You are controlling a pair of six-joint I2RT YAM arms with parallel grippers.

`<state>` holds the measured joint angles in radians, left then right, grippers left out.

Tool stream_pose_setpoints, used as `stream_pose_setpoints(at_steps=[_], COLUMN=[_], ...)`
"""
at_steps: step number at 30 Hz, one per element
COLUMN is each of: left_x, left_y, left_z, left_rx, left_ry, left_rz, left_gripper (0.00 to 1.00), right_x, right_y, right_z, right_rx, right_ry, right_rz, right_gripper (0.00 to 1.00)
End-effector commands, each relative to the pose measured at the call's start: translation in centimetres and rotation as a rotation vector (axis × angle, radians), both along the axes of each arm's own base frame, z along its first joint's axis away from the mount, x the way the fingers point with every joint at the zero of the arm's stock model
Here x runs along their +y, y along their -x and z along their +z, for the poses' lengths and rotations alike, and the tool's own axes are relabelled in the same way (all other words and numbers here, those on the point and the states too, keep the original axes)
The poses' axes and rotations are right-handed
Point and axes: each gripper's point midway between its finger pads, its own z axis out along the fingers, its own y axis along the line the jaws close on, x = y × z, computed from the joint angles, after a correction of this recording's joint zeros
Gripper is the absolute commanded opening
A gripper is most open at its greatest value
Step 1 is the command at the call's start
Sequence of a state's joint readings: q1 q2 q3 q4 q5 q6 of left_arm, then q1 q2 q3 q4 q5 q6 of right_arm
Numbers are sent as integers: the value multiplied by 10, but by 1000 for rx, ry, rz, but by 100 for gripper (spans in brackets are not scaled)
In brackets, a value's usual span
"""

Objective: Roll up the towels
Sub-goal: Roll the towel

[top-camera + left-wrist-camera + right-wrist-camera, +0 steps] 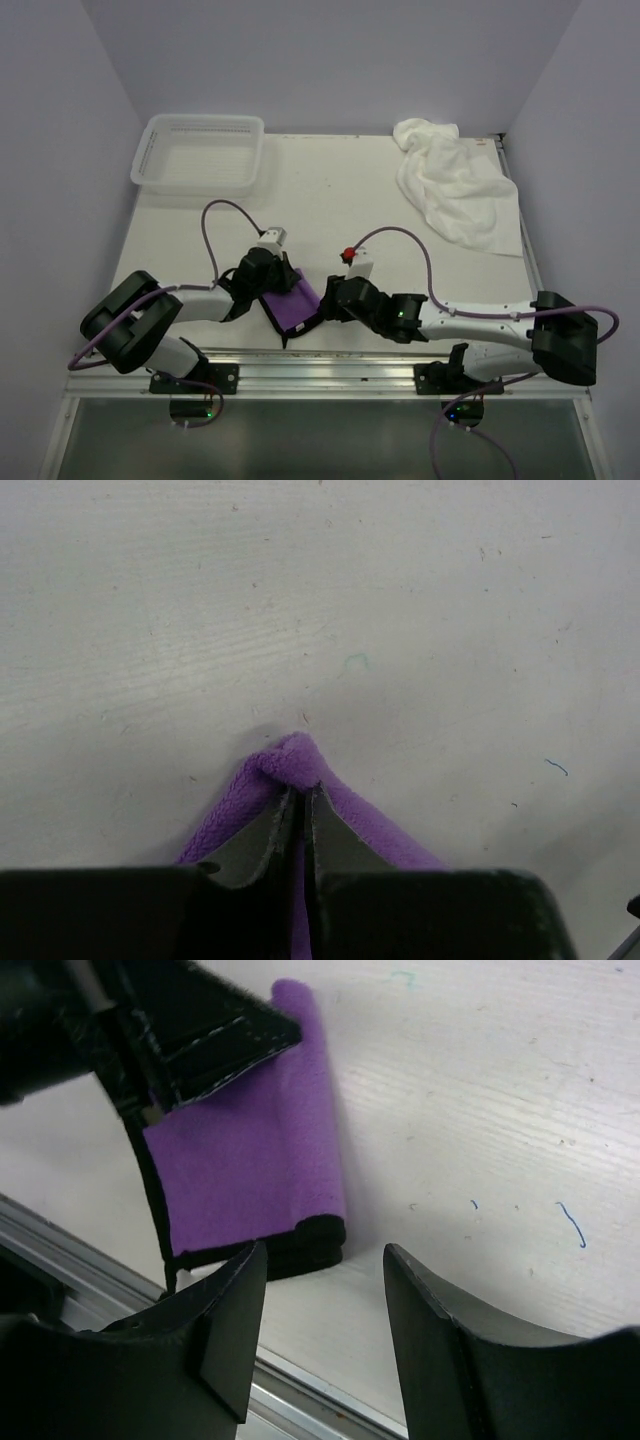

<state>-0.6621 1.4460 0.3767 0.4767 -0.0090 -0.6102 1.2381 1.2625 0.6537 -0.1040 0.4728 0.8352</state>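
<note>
The small purple towel (294, 306) with dark trim lies partly rolled near the table's front edge, between the two arms. My left gripper (281, 286) is shut on the towel's far fold; in the left wrist view the gripper (303, 791) pinches the purple towel (297, 754) at its tip. My right gripper (326, 300) stands open just to the right of the towel, with nothing between its fingers. In the right wrist view the gripper (325, 1260) is a little short of the trimmed end of the purple towel (250, 1160). The large white towel (455, 185) lies crumpled at the back right.
A white mesh basket (160, 150) stands at the back left corner. A metal rail (320, 375) runs along the table's near edge, right in front of the purple towel. Walls close in the table on the left, back and right.
</note>
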Motion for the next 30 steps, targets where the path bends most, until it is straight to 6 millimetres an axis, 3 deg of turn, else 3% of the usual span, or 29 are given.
stream_pose_setpoints(at_steps=[1, 2, 4, 5, 14, 30], left_x=[9, 10, 9, 10, 10, 12], left_y=[5, 5, 6, 6, 9, 14], left_z=[-8, -9, -8, -9, -10, -15], left_rx=[12, 12, 9, 11, 9, 19], left_ry=[-15, -15, -11, -11, -2, 7], left_rz=[32, 34, 36, 36, 36, 40], left_gripper=[2, 2, 1, 1, 0, 0], right_x=[7, 3, 1, 5, 15, 17], right_y=[-8, -19, -17, -26, -23, -19], right_z=[9, 7, -8, -4, -39, -50], right_rx=[90, 112, 206, 231, 410, 486], right_ry=[-186, -219, -285, -366, -469, -526], right_rz=[-85, -134, -169, -204, -270, -323], right_gripper=[53, 53, 52, 52, 50, 54])
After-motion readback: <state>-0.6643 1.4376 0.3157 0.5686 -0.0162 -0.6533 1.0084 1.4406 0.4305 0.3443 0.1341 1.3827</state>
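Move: The purple towel's folded right edge is what my right hand goes for, its middle about 4 cm ahead, 3 cm to the left and 7 cm below. The towel's black-hemmed near end is some 3 cm back, 4 cm left and 7 cm below that hand. My left gripper, still pinching the fold's far end, is roughly 10 cm ahead and 7 cm left of my right hand. From my left hand, the fold's middle lies about 5 cm back and 4 cm right, a centimetre lower. I keep my left hand shut on the far end of the fold, holding nearly still, while my right hand drops some 5.5 cm beside the towel's right edge. It first swings forward and right, then eases back and left towards the fold, fingers staying half open. Its wrist tips further down, raises its left side by about 25 degrees and turns clockwise. ##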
